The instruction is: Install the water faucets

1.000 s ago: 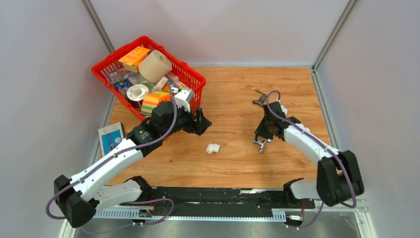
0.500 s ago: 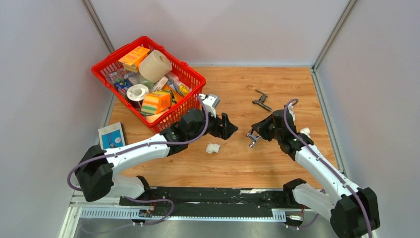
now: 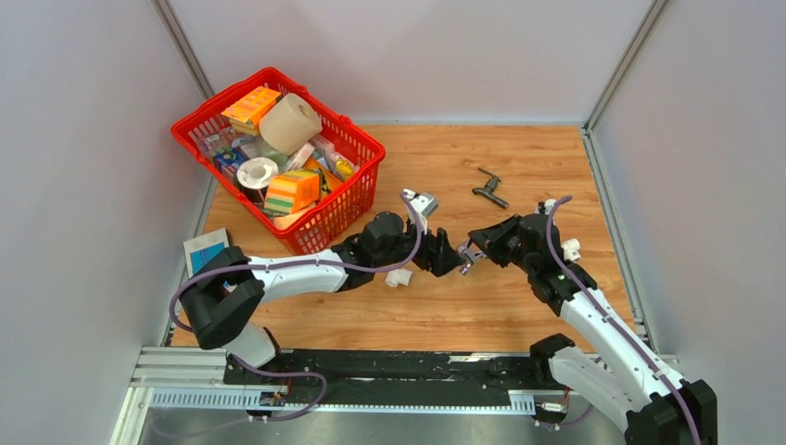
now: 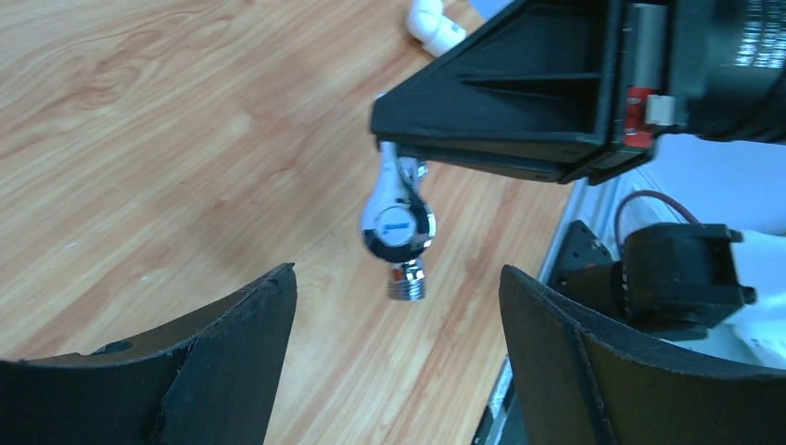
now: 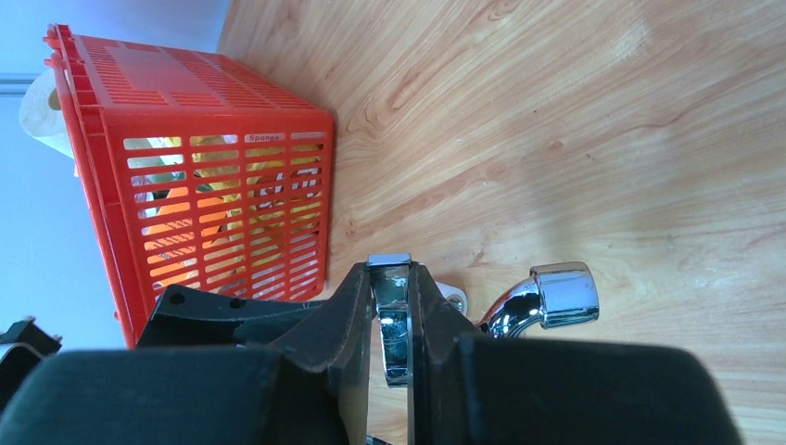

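My right gripper [image 3: 479, 247] is shut on the handle of the shiny silver water faucet [image 3: 469, 256] and holds it above the table's middle. In the right wrist view the flat handle [image 5: 390, 306] is pinched between the fingers and the spout [image 5: 556, 297] sticks out to the right. My left gripper [image 3: 445, 254] is open and faces it. In the left wrist view the silver faucet [image 4: 399, 222] hangs with its threaded end down, just ahead of the gap between my left gripper's [image 4: 397, 274] fingers and touching neither. The dark grey faucet [image 3: 489, 189] lies on the table at the back.
A red basket [image 3: 363, 178] full of household items stands at the back left. One white pipe fitting [image 3: 399, 276] lies under the left arm's wrist and another [image 3: 571, 248] by the right arm. A blue-and-white card [image 3: 208, 254] lies at the left edge.
The left arm has swung right from the basket to the table's middle, its gripper open throughout. The right arm lifted the silver faucet and turned it toward the left gripper.
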Robot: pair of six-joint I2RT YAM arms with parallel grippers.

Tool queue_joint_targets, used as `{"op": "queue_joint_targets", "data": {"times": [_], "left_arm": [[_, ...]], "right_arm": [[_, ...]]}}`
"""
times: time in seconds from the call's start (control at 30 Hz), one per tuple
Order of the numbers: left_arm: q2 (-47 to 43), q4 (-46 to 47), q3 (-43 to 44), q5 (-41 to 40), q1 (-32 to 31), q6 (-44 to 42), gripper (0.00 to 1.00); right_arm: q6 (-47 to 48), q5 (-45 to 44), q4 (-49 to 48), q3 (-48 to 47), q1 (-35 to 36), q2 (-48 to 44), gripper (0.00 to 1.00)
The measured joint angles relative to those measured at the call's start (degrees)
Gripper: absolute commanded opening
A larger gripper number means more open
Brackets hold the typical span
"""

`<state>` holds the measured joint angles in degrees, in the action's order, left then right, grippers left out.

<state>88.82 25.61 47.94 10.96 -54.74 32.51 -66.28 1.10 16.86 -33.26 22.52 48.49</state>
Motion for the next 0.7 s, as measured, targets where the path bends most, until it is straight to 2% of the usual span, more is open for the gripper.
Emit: {"op": "queue_joint_targets", "data": {"times": [0.17,0.33,0.43,0.5,0.53,0.67,0.7], "left_arm": [[0.9,1.8,0.3,1.9,-1.4,-0.3,0.77],[5.5,2.5,2.2,2.1,-1.5,-0.3,0.70],[7.1,2.6,2.6,2.1,-1.5,-0.3,0.45],[7.3,2.6,2.7,2.2,-1.5,-0.3,0.42],[7.3,2.8,2.9,2.2,-1.5,-0.5,0.33],[7.3,3.0,3.1,2.2,-1.5,-0.8,0.13],[7.3,3.0,3.1,2.3,-1.5,-0.8,0.13]], "right_arm": [[-1.2,0.1,-0.1,0.6,0.9,-0.7,0.00],[-1.8,0.1,0.0,0.6,1.3,-0.7,0.00],[-2.2,0.1,0.0,0.6,1.5,-0.7,0.00],[-2.3,0.1,0.0,0.6,1.7,-0.7,0.00],[-2.4,0.0,-0.1,0.6,1.8,-0.7,0.00],[-2.7,-0.6,-0.5,0.6,1.9,-0.7,0.00],[-2.7,-0.7,-0.6,0.6,1.9,-0.6,0.00]]}}
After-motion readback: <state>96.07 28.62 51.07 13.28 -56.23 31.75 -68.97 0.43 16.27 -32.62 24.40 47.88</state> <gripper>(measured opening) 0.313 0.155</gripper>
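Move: The faucet, held in the right hand by its lever, hangs in the air just off the left fingertips: its body is about 3 cm to the left hand's right and 2 cm lower, level with it fore and aft. From the right hand the body lies roughly 4 cm back, 2 cm left and 2 cm below. On the table some 14 cm under the left hand, a white pipe fitting is 11 cm left and 4 cm back; the second faucet is 12 cm right and 17 cm ahead. The left fingers close from both sides around the faucet's round body, narrowing from nearly wide open to about a third. Before that the left hand eases to the right and down onto the body, about 3 cm in all, turning only slightly clockwise. The right hand keeps its pinch on the lever and all but stays put, creeping about 1 cm leftward. ##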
